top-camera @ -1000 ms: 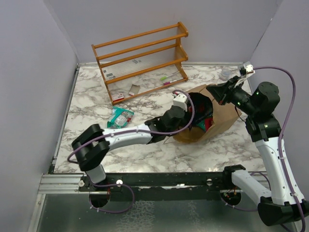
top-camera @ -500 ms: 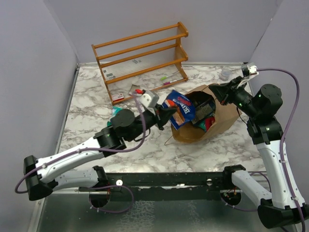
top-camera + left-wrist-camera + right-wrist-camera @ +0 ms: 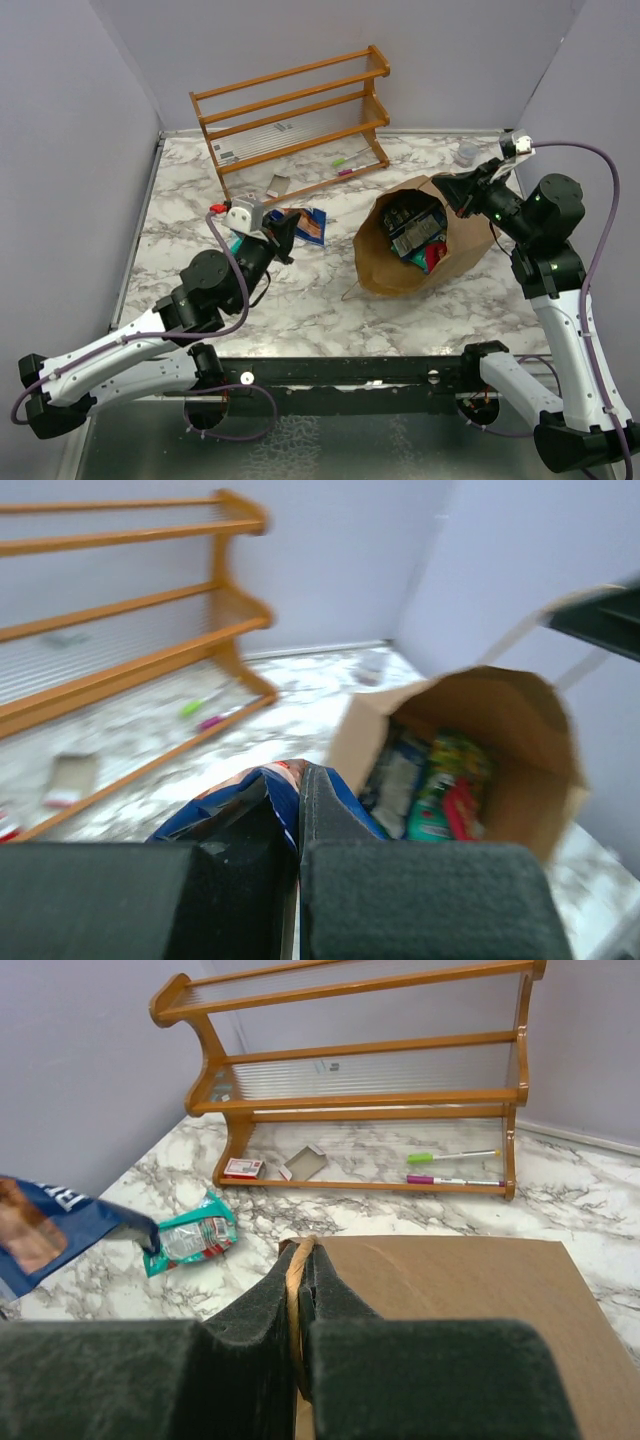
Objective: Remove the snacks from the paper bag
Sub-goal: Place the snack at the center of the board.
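The paper bag lies tilted on the marble table with its mouth facing left. Several snacks are packed inside it, also visible in the left wrist view. My right gripper is shut on the bag's twisted paper handle at the top rim. My left gripper is left of the bag and above the table, shut on a dark blue snack packet that sticks out past its fingers. A teal snack packet lies flat on the table below it.
A wooden two-shelf rack stands at the back, with two pens on the table under its lower shelf and small cards by its foot. A clear cup sits at the back right corner. Walls close in on the left, back and right.
My left arm has drawn out of the bag's mouth and swung left with the blue packet in its jaws. The right gripper has kept its hold on the bag's handle.
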Controlling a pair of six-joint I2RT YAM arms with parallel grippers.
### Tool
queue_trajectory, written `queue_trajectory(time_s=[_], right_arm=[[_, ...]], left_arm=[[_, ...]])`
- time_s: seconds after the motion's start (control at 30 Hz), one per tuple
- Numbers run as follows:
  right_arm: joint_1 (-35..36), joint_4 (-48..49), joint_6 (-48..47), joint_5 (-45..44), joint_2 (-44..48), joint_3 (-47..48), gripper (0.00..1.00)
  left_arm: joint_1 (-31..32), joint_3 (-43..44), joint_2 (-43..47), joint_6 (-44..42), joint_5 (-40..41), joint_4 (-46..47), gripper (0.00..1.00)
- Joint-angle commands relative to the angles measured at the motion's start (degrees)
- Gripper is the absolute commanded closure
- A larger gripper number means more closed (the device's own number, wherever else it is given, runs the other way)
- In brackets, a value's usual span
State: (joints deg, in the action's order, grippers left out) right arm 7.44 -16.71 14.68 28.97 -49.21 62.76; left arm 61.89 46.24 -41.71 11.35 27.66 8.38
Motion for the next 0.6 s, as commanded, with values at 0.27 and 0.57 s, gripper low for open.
queue_trajectory(time_s=[0.27,0.57], right_arm=[[0.1,1.1,-0.3,0.0,-0.3,0.5,0.98],[0.1,1.2,-0.4,0.3,-0.3,0.5,0.98]], left_arm=[[-14.2,1.9,-10.8,18.5,10.8,-12.7,1.00],[-30.5,9.2,-27.9,23.5,-13.0,-14.2,1.00]])
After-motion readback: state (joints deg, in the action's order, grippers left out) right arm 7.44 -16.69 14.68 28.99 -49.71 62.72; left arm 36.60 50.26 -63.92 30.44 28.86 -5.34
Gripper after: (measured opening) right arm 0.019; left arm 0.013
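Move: The left hand holds the blue snack high over the front of the board; the teal snack already laid out lies about 17 cm ahead, 17 cm to its left and some 36 cm below. Beyond it, the red-white box is roughly 28 cm ahead and 21 cm left, the open grey box 33 cm ahead and 10 cm left. The paper bag stands about 30 cm right and 10 cm ahead. From the right hand the teal snack lies some 47 cm left and 10 cm ahead. Keeping the blue snack pinched in its shut fingers, the left hand swoops down about 14 cm and forward about as far, drifting left as well until that sideways part dies out near the end, away from the bag and towards the board beside the teal snack. On the way the wrist swings the fingers some 30 degrees counter-clockwise and tips them down by about as much, so that they finish pointing nearly straight ahead and somewhat downward, while the right hand stays put with the bag's rim still in its grip. ##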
